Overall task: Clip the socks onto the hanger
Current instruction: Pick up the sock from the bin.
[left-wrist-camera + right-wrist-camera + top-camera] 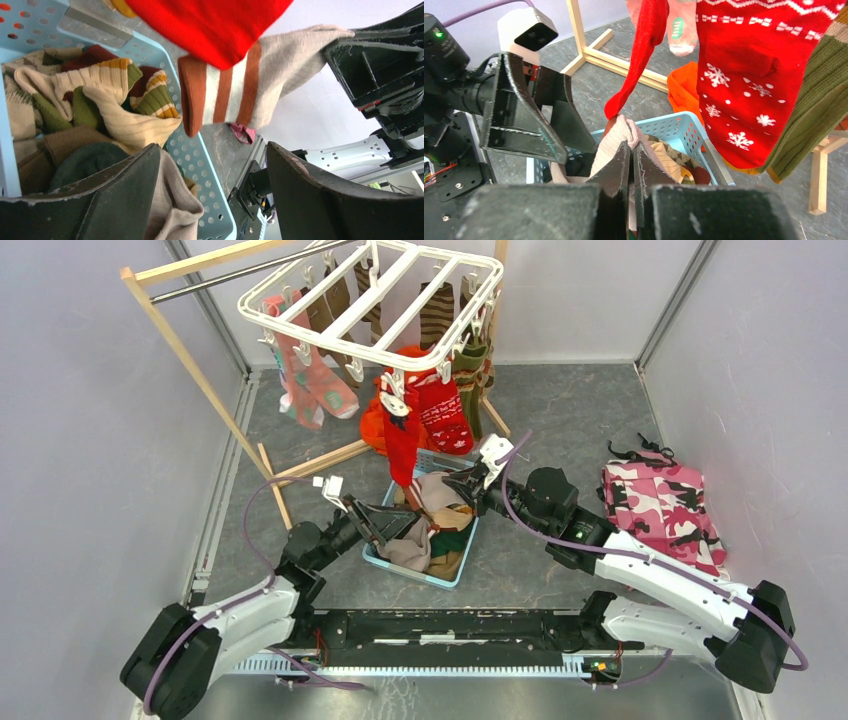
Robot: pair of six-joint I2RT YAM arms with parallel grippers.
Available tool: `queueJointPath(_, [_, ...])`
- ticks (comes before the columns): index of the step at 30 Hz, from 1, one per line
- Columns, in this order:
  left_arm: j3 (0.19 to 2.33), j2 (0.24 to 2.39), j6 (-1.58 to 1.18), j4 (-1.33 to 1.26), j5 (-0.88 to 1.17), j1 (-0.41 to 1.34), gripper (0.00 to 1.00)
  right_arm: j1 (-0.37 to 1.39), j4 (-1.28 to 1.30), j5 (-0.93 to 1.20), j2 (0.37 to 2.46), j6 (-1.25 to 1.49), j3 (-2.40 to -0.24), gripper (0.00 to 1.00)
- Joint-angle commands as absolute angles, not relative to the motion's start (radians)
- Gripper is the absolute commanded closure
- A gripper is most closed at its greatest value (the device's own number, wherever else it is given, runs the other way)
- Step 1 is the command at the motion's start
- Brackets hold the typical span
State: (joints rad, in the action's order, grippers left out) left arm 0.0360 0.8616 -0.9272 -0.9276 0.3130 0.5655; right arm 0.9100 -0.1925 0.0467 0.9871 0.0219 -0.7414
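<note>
A pale beige sock with reddish-brown stripes [235, 90] hangs over the basket, and my right gripper [633, 147] is shut on its fabric [621, 135]. In the top view that gripper [458, 485] sits above the basket's far end. My left gripper [215, 165] stands open just below the hanging sock, nothing between its fingers; another beige sock [170, 205] lies against its left finger. It hovers over the basket's left side [385, 525]. The white hanger [370, 300] hangs from the wooden stand at the back, with several socks clipped round it.
The light-blue basket [440, 580] holds mixed brown, green and beige socks [90, 100]. Bright red socks [744, 75] hang from the hanger's near clips, close above both grippers. The wooden stand's foot [310, 465] lies left of the basket. A pink camouflage garment [660, 505] lies at right.
</note>
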Motion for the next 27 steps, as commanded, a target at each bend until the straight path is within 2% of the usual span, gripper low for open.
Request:
queueJointPath(1, [0.096,0.924,-0.975,-1.084,0.297,0.571,0.18,0.915,-0.265,0.091,0.969,0.064,-0.744,0.98])
queueJointPath(7, [0.137,1.037,-1.03,-1.223,0.341,0.571,0.25,0.915,-0.276,0.105,0.959,0.082,-0.736,0.98])
queueJointPath(11, [0.153,1.077,-1.048,-1.266,0.362,0.571,0.37,0.914,-0.274,0.101,0.95,0.081,-0.738,0.98])
queueJointPath(21, [0.165,1.04,-0.997,-1.214,0.393,0.571,0.92,0.913,-0.249,0.056,0.939,0.068,-0.732,0.99])
queueJointPath(24, [0.164,1.007,-0.957,-1.159,0.383,0.571,0.96,0.914,-0.247,0.055,0.938,0.068,-0.73,0.99])
queueJointPath(27, [0.178,0.973,-0.909,-1.051,0.367,0.571,0.95,0.914,-0.249,0.058,0.939,0.07,-0.729,0.99])
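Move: The grey sock with brown-and-white stripes already hangs from the shut right fingers. Its middle is about 3 cm ahead of the open left hand, 4 cm to its right and 7 cm above; from the right hand it is straight below by roughly 6 cm and 3 cm to the left. The red stocking's toe hangs some 5 cm ahead of the left hand, 1 cm right and 9 cm above. The bin's middle lies about 5 cm ahead, 4 cm right and 12 cm below that hand. Upward by about 5 cm, easing a couple of centimetres to the right, the left hand climbs from over the bin towards the hanging sock. It rolls some 10 degrees, then closes fully in the later half, pinching the sock's near, lower edge in its fingertips. The right hand keeps its pinch on the sock's upper end, rising only about a centimetre. ##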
